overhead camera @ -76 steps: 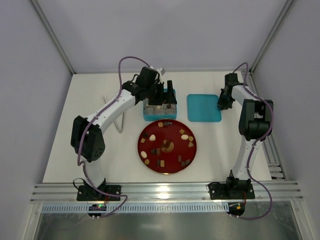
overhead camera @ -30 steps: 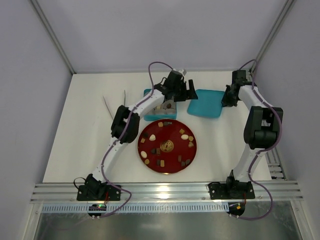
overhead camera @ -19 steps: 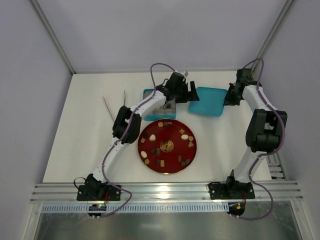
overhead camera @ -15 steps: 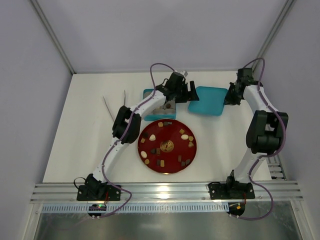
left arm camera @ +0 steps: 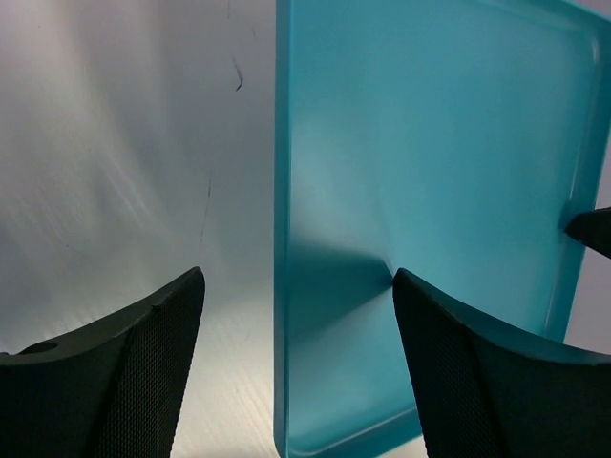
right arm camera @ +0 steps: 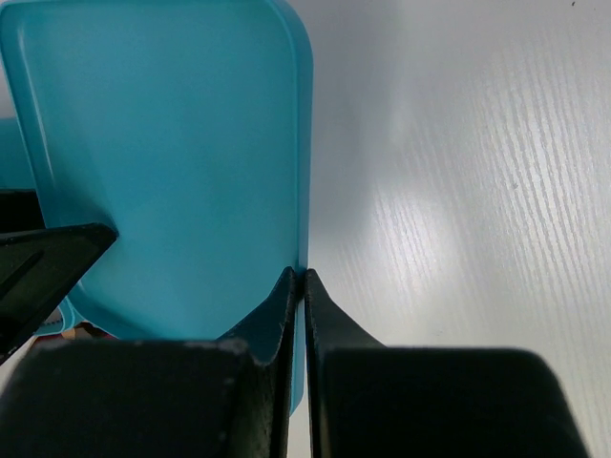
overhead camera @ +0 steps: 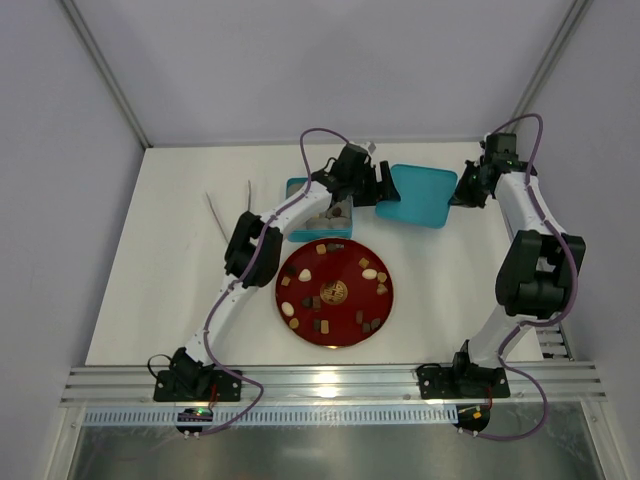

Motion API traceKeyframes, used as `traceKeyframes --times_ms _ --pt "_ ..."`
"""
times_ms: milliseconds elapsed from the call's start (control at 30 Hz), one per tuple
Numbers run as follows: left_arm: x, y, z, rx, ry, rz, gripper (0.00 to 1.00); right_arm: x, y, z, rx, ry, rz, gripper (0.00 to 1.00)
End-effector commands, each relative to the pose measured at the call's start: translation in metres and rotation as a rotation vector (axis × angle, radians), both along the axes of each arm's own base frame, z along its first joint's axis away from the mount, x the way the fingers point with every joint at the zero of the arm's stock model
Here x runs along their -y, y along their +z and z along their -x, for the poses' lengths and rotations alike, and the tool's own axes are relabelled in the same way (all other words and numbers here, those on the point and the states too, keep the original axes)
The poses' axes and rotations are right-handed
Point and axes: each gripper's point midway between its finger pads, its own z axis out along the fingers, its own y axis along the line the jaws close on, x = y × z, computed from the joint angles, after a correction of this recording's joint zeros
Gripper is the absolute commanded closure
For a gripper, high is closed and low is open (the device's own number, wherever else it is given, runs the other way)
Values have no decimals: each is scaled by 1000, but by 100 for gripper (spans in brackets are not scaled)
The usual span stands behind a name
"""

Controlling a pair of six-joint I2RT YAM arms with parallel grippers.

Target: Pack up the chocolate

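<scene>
The chocolate (overhead camera: 320, 300), several small brown, tan and cream pieces, lies on a red plate (overhead camera: 345, 268) around a flat gold emblem (overhead camera: 332, 292). A teal box (overhead camera: 297, 232) behind the plate holds a few pieces. My right gripper (overhead camera: 462, 195) is shut on the right edge of the teal lid (overhead camera: 420, 195), seen in the right wrist view (right arm camera: 298, 277) pinching the lid (right arm camera: 172, 143). My left gripper (overhead camera: 383, 185) is open, its fingers (left arm camera: 124, 372) straddling the lid's left edge (left arm camera: 430, 172) without touching; the gripper (left arm camera: 296, 277) holds nothing.
A pair of thin white tongs lies on the table left of the box. The cage's walls and posts close in the back and sides. The plate sits between both arms' bases.
My left gripper has left the box and swung right to the lid's left edge. My right gripper has carried the lid's right edge back and right, tilting the lid.
</scene>
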Motion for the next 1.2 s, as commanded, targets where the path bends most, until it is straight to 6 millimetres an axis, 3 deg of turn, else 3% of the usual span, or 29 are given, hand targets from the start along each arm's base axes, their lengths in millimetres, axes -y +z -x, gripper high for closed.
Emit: traceKeyframes --times_ms 0,233,433,667,833,1000,1033,1100,1167 --pt "11 63 1 68 -25 128 22 -9 34 -3 99 25 -43 96" --pt "12 92 6 69 -48 221 33 -15 39 -1 116 44 -71 96" --pt "11 118 21 42 -87 313 49 -19 40 1 129 62 -84 96" --pt "3 135 36 9 -115 367 64 -26 45 5 165 83 -84 96" --pt "-11 147 43 -40 -103 399 74 -44 53 8 192 128 -58 96" --pt "-30 149 52 -96 -89 403 93 -64 73 10 243 164 -5 96" --pt "-34 158 55 -91 -88 409 97 -65 75 10 246 165 7 96" --pt "-43 156 58 -108 -72 399 100 -81 80 12 259 196 33 96" --pt "-50 172 64 -100 -74 414 100 -90 83 14 270 211 55 95"
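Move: Its open fingers straddle the left rim of the teal lid, so the lid's middle lies about 8 cm to the left hand's right, level with it fore and aft and in height. The box is some 16 cm to the left, 4 cm back and 6 cm below this hand; the red plate is 13 cm left, 24 cm back and 8 cm below. The right hand already holds the lid's right rim; from there the box is 33 cm left, 2 cm back and 10 cm lower. The left hand closes its wide-open fingers on the lid's left rim and pinches it, rising about 12 cm while moving back and, late on, left, its fingers swinging roughly 20 degrees up towards level. The right keeps its shut grip on the opposite rim and carries it some 7 cm left towards the box, quickest at the end, climbing about 4 cm. ##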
